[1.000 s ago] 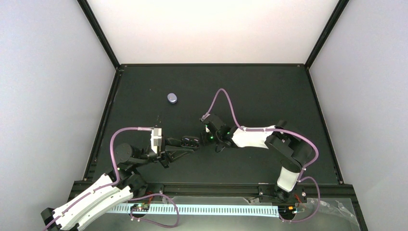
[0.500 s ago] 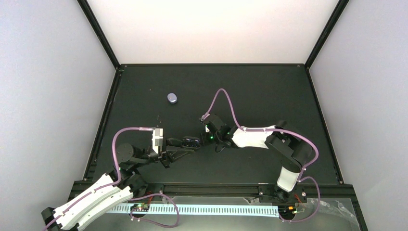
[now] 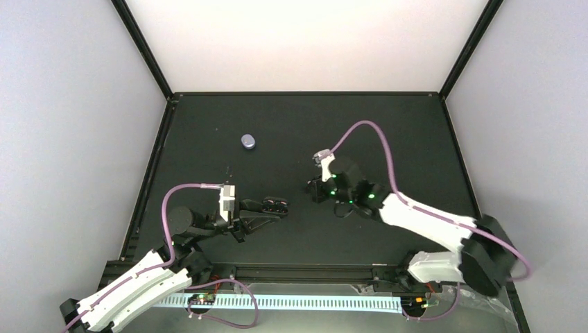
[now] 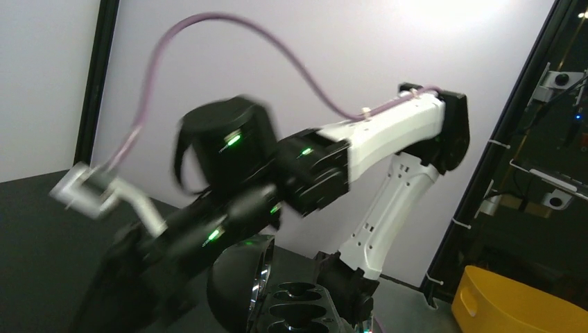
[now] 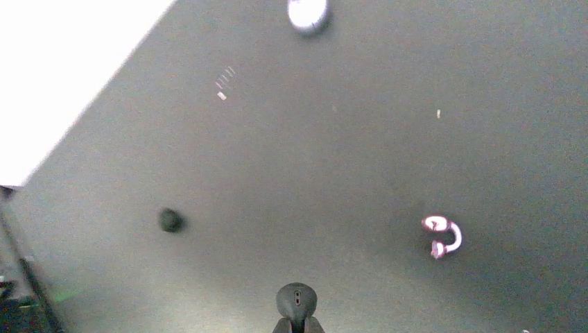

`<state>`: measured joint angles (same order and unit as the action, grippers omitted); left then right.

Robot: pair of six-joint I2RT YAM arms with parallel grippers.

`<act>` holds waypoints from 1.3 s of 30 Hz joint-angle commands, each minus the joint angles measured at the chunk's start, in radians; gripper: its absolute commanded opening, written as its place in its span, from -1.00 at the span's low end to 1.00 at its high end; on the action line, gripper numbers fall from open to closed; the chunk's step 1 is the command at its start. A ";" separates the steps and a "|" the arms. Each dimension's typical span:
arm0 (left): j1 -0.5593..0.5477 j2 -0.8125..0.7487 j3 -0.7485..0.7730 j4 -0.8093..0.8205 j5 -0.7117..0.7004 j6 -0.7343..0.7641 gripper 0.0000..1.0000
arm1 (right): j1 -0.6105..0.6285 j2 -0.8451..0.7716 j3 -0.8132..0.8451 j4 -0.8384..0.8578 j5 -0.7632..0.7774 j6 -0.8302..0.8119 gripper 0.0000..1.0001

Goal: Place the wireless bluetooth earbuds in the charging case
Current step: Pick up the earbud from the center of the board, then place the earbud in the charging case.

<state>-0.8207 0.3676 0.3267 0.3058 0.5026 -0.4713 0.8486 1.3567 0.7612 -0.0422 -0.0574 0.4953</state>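
A small lavender oval lies alone on the far left part of the mat and shows pale at the top of the right wrist view (image 5: 307,14). My left gripper (image 3: 267,208) is shut on the charging case, a black open clamshell piece (image 4: 298,305) with dark wells, holding it above the mat. My right gripper (image 5: 296,325) is shut on one dark rounded earbud (image 5: 296,300) and hangs right of that piece (image 3: 274,203), apart from it. A second earbud (image 5: 170,220) lies loose on the mat.
A small pink-white curled shape (image 5: 444,236) shows on the mat to the right. Faint white tick marks (image 5: 225,73) lie near the lavender oval. Black frame rails (image 3: 305,94) border the mat. The right arm (image 4: 388,139) fills the left wrist view, blurred.
My right gripper shut at the black piece, then pulled away to the right and up; the whole right arm swung right. The left arm and its piece stayed still.
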 commanded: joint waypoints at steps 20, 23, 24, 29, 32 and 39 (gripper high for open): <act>-0.009 0.267 0.070 0.349 0.273 -0.004 -0.97 | 0.011 -0.609 0.463 -0.842 -0.525 -0.596 -0.98; -0.010 0.281 0.069 0.374 0.281 -0.013 -0.97 | 0.018 -0.584 0.487 -0.821 -0.578 -0.581 -0.98; -0.009 0.284 0.070 0.378 0.284 -0.013 -0.97 | 0.027 -0.576 0.491 -0.811 -0.591 -0.575 -0.98; -0.011 0.289 0.068 0.396 0.300 -0.018 -0.97 | 0.115 -0.521 0.514 -0.769 -0.574 -0.568 -0.98; -0.011 0.285 0.067 0.400 0.310 -0.021 -0.97 | 0.187 -0.472 0.536 -0.757 -0.534 -0.578 -0.98; -0.011 0.272 0.065 0.394 0.326 -0.023 -0.97 | 0.237 -0.397 0.569 -0.722 -0.510 -0.586 -0.98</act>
<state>-0.8265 0.6544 0.3565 0.6533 0.7986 -0.4919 1.0672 0.9413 1.2976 -0.8070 -0.5953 -0.0803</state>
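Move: My right hand already holds the black earbud in the air. The open black case, in my left hand, is about 15 cm back, 8 cm to the left and 18 cm above. On the board, some 11 cm below my right hand, the pink earbud lies about 7 cm ahead and 1 cm to the right, the second black earbud 2 cm back and 20 cm to the left. From my left hand, the held earbud is roughly 15 cm ahead, 7 cm right and 18 cm below. Keeping the pinch on the black earbud, I sweep my right hand up and back towards the open case, about 24 cm up and 21 cm back, bowing out to the right before easing in leftward, while its wrist swings counter-clockwise some 55 degrees and lifts the fingers. My left hand, still gripping the case, brings it about 3 cm right to meet the earbud, then a little back, turning slightly clockwise. ##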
